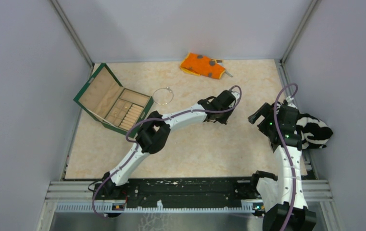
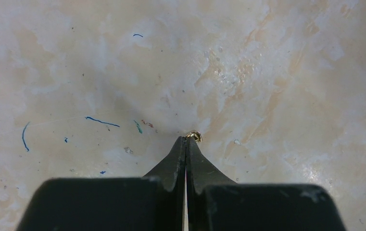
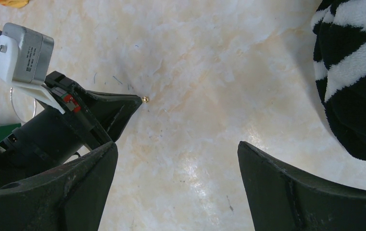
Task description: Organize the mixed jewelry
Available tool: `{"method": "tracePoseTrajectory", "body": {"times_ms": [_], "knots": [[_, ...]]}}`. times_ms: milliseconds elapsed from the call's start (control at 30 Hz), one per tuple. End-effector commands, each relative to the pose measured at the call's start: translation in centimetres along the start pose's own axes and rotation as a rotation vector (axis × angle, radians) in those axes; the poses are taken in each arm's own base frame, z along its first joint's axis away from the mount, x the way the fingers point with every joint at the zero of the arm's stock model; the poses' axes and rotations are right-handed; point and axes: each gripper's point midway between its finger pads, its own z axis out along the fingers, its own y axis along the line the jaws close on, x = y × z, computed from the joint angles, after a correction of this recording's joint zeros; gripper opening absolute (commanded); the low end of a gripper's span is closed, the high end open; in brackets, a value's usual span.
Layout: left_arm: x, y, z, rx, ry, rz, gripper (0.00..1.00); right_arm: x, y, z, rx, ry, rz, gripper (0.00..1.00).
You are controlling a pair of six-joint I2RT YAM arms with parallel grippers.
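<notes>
A tiny gold bead-like piece of jewelry lies on the marbled table right at my left gripper's fingertips, just right of their seam. The jaws are pressed together with only that piece poking out. The right wrist view shows the same bead touching the left gripper's pointed tip. A thin silvery wire bangle lies on the table beside the box, apart from both arms. My right gripper hovers open over bare table, nothing between its fingers.
An open green jewelry box with wooden compartments stands at the left. An orange grey-spotted cloth lies at the back. A black-and-white striped cloth is bunched at the right edge beside the right arm.
</notes>
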Motion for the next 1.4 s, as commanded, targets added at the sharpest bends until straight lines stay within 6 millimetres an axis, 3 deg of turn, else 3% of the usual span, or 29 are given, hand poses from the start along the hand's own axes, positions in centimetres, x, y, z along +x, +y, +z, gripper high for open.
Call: {"method": "tracePoseTrajectory", "body": {"times_ms": [0,200,333,367,467,567,767,900,1000,1100,1233,1367], "knots": [[-1.6,-0.4,-0.2,0.014,-0.041,-0.014,0.0,-0.7,0.3,-0.2,-0.015,-0.026,-0.018,0.94],[-3.9,0.2,-3.6,-0.017,-0.101,-0.006,0.0,-0.7,0.4,-0.2,-0.017,-0.03,-0.019,0.94],[-5.0,2.5,-7.5,-0.088,-0.123,-0.011,0.0,-0.9,0.5,-0.3,-0.021,-0.033,-0.019,0.94],[-5.7,3.3,-9.3,-0.097,-0.138,-0.029,0.0,-0.9,0.5,-0.3,-0.022,-0.034,-0.021,0.94],[-5.2,7.9,-12.8,-0.122,-0.12,-0.12,0.0,-1.1,0.8,-0.5,-0.036,-0.041,-0.023,0.94],[-3.3,14.0,-16.8,-0.174,-0.107,-0.223,0.0,-1.3,1.2,-0.7,-0.05,-0.046,-0.026,0.94],[3.7,28.1,-24.8,-0.508,-0.019,-0.425,0.0,-2.0,1.8,-0.9,-0.067,-0.057,-0.033,0.94],[7.8,35.0,-28.9,-0.648,-0.014,-0.588,0.0,-2.0,2.2,-0.7,-0.086,-0.05,-0.032,0.94],[9.6,38.3,-30.4,-0.723,-0.028,-0.656,0.0,-1.9,2.1,-0.6,-0.087,-0.044,-0.03,0.94],[11.0,40.5,-30.3,-0.764,-0.011,-0.701,0.0,-1.8,2.2,-0.5,-0.09,-0.043,-0.026,0.94],[12.4,41.7,-29.1,-0.774,0.039,-0.752,0.0,-1.9,2.2,-0.6,-0.091,-0.044,-0.024,0.94],[12.6,41.8,-27.9,-0.746,0.023,-0.757,0.0,-2.0,2.3,-0.8,-0.09,-0.048,-0.026,0.94]]}}
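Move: Far to the left of the left hand, which already pinches the small gold piece just above the table, lies the box's small compartment it is bound for: about 51 cm left, 10 ahead and 2 higher. The large empty compartment is roughly 46 cm left and 15 ahead, the ring rolls 48 left and 4 ahead, the silver hoop 32 left and 16 ahead. From the right hand, the small compartment is about 67 cm left, 18 ahead and 12 lower. Lifting the gold piece about 15 cm in a still-shut pinch, the left hand swings some 51 cm left and 8 cm forward across to the jewelry box, turning about 60 degrees counter-clockwise. Past the middle of the swing it starts sinking again, by about 7 cm, bringing the fingertips down towards the small compartment beside the large empty one. ##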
